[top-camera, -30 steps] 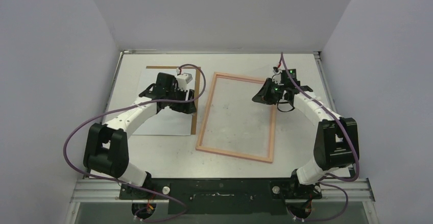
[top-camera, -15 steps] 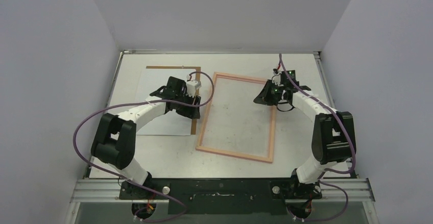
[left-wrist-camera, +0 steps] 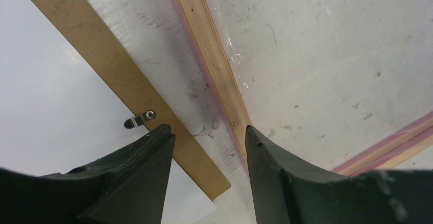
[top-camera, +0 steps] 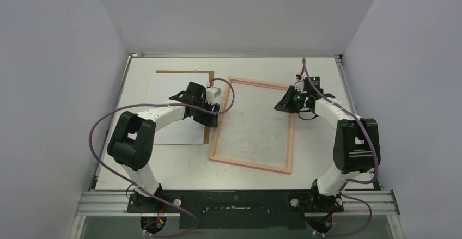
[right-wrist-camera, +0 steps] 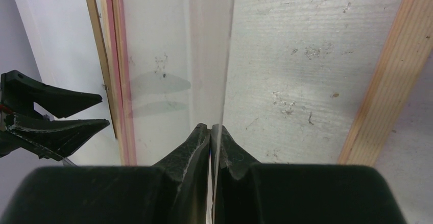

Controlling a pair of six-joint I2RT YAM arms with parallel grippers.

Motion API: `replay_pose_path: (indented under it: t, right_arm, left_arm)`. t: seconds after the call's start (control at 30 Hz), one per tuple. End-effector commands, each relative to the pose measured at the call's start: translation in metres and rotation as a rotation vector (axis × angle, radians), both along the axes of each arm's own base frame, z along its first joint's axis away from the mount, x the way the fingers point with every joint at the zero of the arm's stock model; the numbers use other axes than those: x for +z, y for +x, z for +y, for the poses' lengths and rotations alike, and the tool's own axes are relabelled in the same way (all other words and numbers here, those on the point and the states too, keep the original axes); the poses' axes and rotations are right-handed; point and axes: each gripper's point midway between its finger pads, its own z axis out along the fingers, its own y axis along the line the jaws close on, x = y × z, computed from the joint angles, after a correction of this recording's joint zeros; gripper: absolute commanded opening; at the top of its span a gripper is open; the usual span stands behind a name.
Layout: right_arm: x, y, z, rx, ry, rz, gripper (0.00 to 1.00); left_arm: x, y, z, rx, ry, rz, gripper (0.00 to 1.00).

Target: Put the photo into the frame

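The photo (top-camera: 170,127) lies white side up at the left of the table, on a brown backing panel (top-camera: 206,133). The pink frame (top-camera: 251,164) lies flat in the middle. My left gripper (top-camera: 213,114) hangs open between the backing panel (left-wrist-camera: 117,81) and the frame's left rail (left-wrist-camera: 214,76), with the edges of both and bare table between its fingers (left-wrist-camera: 153,173); the photo (left-wrist-camera: 51,106) lies to its left. My right gripper (top-camera: 283,104) is at the frame's right side. In the right wrist view this gripper (right-wrist-camera: 211,127) is shut on the edge of the clear pane (right-wrist-camera: 204,55), which stands raised on edge.
A small metal clip (left-wrist-camera: 140,119) sits on the backing panel beside my left finger. The frame's right rail (right-wrist-camera: 388,81) runs to the right of my right gripper. White walls close in the table on three sides.
My left gripper has moved right, from over the photo to the frame's left rail, and its jaws have narrowed a little. The right gripper has stayed shut at the frame's right side.
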Motion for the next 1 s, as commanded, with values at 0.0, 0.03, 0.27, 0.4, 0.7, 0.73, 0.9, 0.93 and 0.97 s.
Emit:
replay_pose_path:
  t: [0.0, 0.03, 0.27, 0.4, 0.7, 0.73, 0.9, 0.93, 0.97]
  right_arm:
    - [-0.005, 0.008, -0.001, 0.023, 0.000, -0.038, 0.05]
    - [-0.006, 0.008, 0.000, 0.028, 0.003, -0.037, 0.05]
    - [-0.008, 0.005, 0.004, 0.068, 0.022, -0.012, 0.05]
    - [-0.009, 0.003, 0.007, 0.077, 0.053, 0.015, 0.05]
    - [-0.005, 0.000, 0.009, 0.057, 0.135, 0.060, 0.05]
    - [-0.004, 0.000, 0.010, 0.053, 0.146, 0.063, 0.05]
    - [0.010, 0.003, 0.016, 0.041, 0.223, 0.064, 0.05]
    - [0.012, 0.004, 0.018, 0.039, 0.238, 0.065, 0.05]
    - [0.015, 0.004, 0.020, 0.038, 0.251, 0.067, 0.05]
  left_arm:
    - [0.014, 0.023, -0.014, -0.007, -0.027, -0.077, 0.51]
    - [0.013, 0.023, -0.015, -0.009, -0.025, -0.077, 0.51]
    - [0.006, 0.027, -0.016, -0.007, -0.012, -0.079, 0.49]
    - [0.006, 0.029, -0.017, -0.005, -0.008, -0.083, 0.42]
    - [0.004, 0.027, -0.018, -0.006, -0.023, -0.090, 0.19]
    - [0.003, 0.026, -0.018, -0.006, -0.023, -0.090, 0.18]
    - [0.000, 0.026, -0.016, -0.005, -0.019, -0.090, 0.16]
    - [0.000, 0.026, -0.017, -0.005, -0.020, -0.090, 0.16]
    - [0.000, 0.026, -0.016, -0.005, -0.018, -0.089, 0.15]
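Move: The frame's left rail, aimed at by the left hand, has its middle about 2 cm ahead, 2 cm to the right and 2 cm below it. The backing board's middle lies some 6 cm ahead and 10 cm left of that hand, with the photo on it roughly 13 cm left and 5 cm ahead. The right hand holds the clear sheet; the frame's middle is about 5 cm back, 7 cm left and 8 cm below, its right rail 6 cm back and 7 cm right. Down by about 1 cm, then forward and a little to the right, the left hand edges in to the frame's left rail while its half-open fingers close nearly shut right at the rail; a grip on it can't be made out. The right hand, still pinching the clear sheet, sinks about 2 cm, pauses, then rises most of the way back, rolling its left side up some 10 degrees. ##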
